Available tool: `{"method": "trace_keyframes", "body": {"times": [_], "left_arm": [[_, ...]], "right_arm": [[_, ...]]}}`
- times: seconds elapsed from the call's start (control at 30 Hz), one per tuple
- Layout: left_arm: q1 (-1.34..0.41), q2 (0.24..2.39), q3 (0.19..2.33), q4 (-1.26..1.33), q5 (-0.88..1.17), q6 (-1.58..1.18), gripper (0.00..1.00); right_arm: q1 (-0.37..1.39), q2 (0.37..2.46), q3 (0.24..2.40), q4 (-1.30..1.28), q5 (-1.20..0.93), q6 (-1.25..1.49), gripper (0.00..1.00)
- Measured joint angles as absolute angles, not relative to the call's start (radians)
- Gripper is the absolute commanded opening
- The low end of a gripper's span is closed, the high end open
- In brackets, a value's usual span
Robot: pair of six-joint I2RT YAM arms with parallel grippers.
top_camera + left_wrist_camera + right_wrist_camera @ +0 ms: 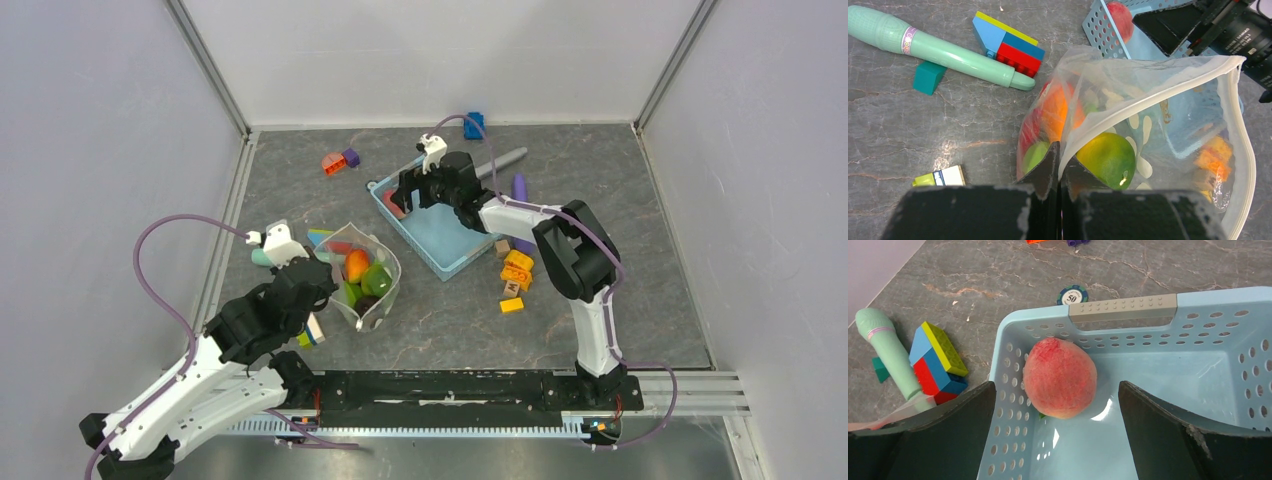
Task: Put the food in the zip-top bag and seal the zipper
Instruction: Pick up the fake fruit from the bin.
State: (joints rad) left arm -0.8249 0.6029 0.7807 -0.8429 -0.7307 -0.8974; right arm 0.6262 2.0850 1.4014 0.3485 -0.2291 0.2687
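Observation:
The clear dotted zip-top bag [362, 275] stands open on the table, and my left gripper [1059, 150] is shut on its near rim. The white zipper [1148, 82] strip curves round the open mouth. Food lies inside the bag: a green fruit [1108, 157], an orange piece [1060, 107] and a red piece [1030, 130]. A pink peach [1060, 377] rests in the corner of the light-blue basket [1013, 390]. My right gripper [1057, 385] hangs open just above the peach, one finger on each side of it and neither touching it.
A mint-green pen [938, 45], a stack of coloured bricks [1008, 42] and a teal cube [928, 77] lie left of the bag. A poker chip [1072, 295] sits beyond the basket. Lettered blocks [515, 270] and a purple stick [520, 190] lie right of the basket.

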Motion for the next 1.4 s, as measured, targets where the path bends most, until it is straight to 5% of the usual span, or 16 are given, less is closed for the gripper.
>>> {"method": "trace_keyframes", "body": {"times": [0.8, 0.97, 1.27, 1.4], "left_arm": [[-0.825, 0.603, 0.781, -0.843, -0.73, -0.897, 0.02], [-0.825, 0.603, 0.781, -0.843, -0.73, -0.897, 0.02], [-0.825, 0.602, 0.781, -0.843, -0.728, -0.897, 0.02], [-0.825, 0.599, 0.781, -0.842, -0.726, -0.897, 0.02]], "right_arm": [[0.635, 2.275, 1.491, 0.389, -0.214, 0.423, 0.93], [0.635, 2.277, 1.491, 0.4, -0.201, 0.433, 0.8], [0.635, 2.28, 1.49, 0.44, -0.201, 0.44, 0.37], [0.635, 2.273, 1.465, 0.463, -0.2, 0.432, 0.25]]}}
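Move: The peach lies in the left end of the blue bin, about 2 cm ahead of the open right hand, 3 cm to its left and some 6 cm below. The bin's middle is about 8 cm to the right of the peach and 2 cm nearer; a poker chip lies outside, 5 cm left of the peach and 4 cm beyond. The toy bricks are roughly 15 cm left of the hand and 6 cm back. From the left hand, the peach is some 17 cm ahead, 12 cm right and 15 cm below. The peach is what the right hand sinks onto: about 6 cm down into the bin, easing some 2 cm left and slightly forward, fingers tipping down by nearly 10 degrees. With the open fingers astride the fruit the descent stops; they then close by roughly a quarter of their opening and pinch it from both sides, gripper effort rising as they stop. ##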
